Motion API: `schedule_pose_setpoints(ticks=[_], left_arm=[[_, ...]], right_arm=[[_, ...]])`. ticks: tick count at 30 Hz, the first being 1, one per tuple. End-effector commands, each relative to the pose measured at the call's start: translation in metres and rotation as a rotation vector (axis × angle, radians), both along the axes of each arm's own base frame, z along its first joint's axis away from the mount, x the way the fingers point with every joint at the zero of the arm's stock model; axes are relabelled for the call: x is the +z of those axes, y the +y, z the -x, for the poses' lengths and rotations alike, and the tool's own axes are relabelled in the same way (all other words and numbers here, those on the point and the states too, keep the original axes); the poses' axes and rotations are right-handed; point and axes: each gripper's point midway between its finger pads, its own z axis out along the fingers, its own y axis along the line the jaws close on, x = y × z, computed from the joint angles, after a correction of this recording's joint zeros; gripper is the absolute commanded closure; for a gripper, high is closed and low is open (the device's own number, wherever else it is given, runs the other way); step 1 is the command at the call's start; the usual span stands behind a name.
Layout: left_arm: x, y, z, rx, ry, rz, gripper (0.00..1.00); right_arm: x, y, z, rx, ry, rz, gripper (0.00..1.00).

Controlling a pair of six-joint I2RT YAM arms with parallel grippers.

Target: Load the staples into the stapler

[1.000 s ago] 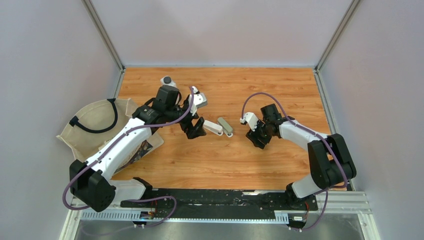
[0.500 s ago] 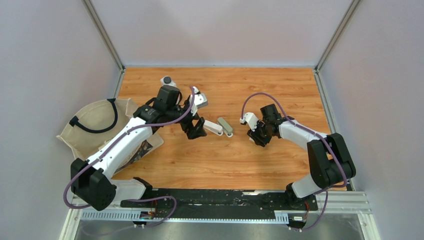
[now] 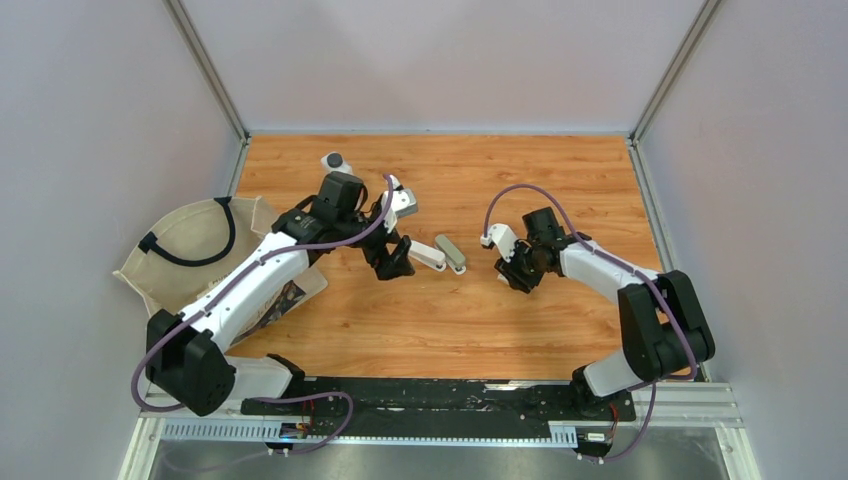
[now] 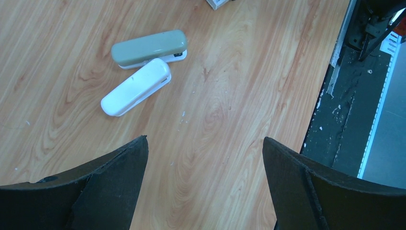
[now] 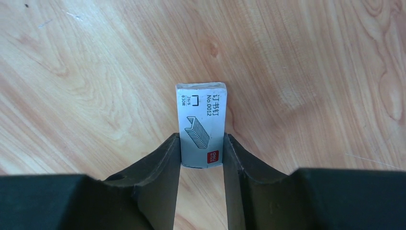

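The staples are a small white box with a staple drawing, lying flat on the wood. My right gripper is shut on its near end, and both fingers touch its long sides. From above, the right gripper hangs low over the table and hides the box. A white stapler and a grey-green stapler lie side by side at the table's middle. My left gripper stands wide open above bare wood. It is just left of the staplers and holds nothing.
A beige tote bag lies at the left under the left arm. A small white round object sits near the back left. The black rail runs along the near edge. Grey walls enclose the table on three sides.
The right gripper's fingers have closed in onto the box's sides. The left arm has shifted slightly, still wide open. The staplers have not moved.
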Motion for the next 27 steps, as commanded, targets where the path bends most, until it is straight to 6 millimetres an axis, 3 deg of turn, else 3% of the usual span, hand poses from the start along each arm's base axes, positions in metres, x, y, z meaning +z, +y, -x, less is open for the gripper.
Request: schedule_pose_setpoints(ticks=[1, 6, 17, 27], left_arm=[[-0.001, -0.011, 0.001, -0.020, 0.050, 0.037, 0.04], [-0.007, -0.019, -0.004, -0.022, 0.118, 0.044, 0.04], [-0.005, -0.056, -0.020, -0.034, 0.400, 0.108, 0.04], [0.004, -0.091, -0.035, -0.042, 0.594, 0.243, 0.07]], right_arm=[[0.031, 0.014, -0.005, 0.030, -0.078, -0.079, 0.61], [0.056, 0.021, -0.002, 0.043, -0.132, -0.149, 0.62], [0.143, 0.054, 0.029, 0.167, -0.355, -0.315, 0.64], [0.175, 0.074, 0.046, 0.231, -0.471, -0.386, 0.63]])
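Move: From the left hand, open and roughly 18 cm above the table things, the white stapler lies about 9 cm ahead and 4 cm right, the green stapler about 10 cm ahead and 9 cm right. The right hand already pinches the staples down by the table; from it the white stapler is some 18 cm left and 5 cm ahead, the green one 13 cm left and 6 cm ahead, both about level in height. Right hand lifts the pinched staples some 15 cm and leftward, open left hand moving right towards the staplers. ##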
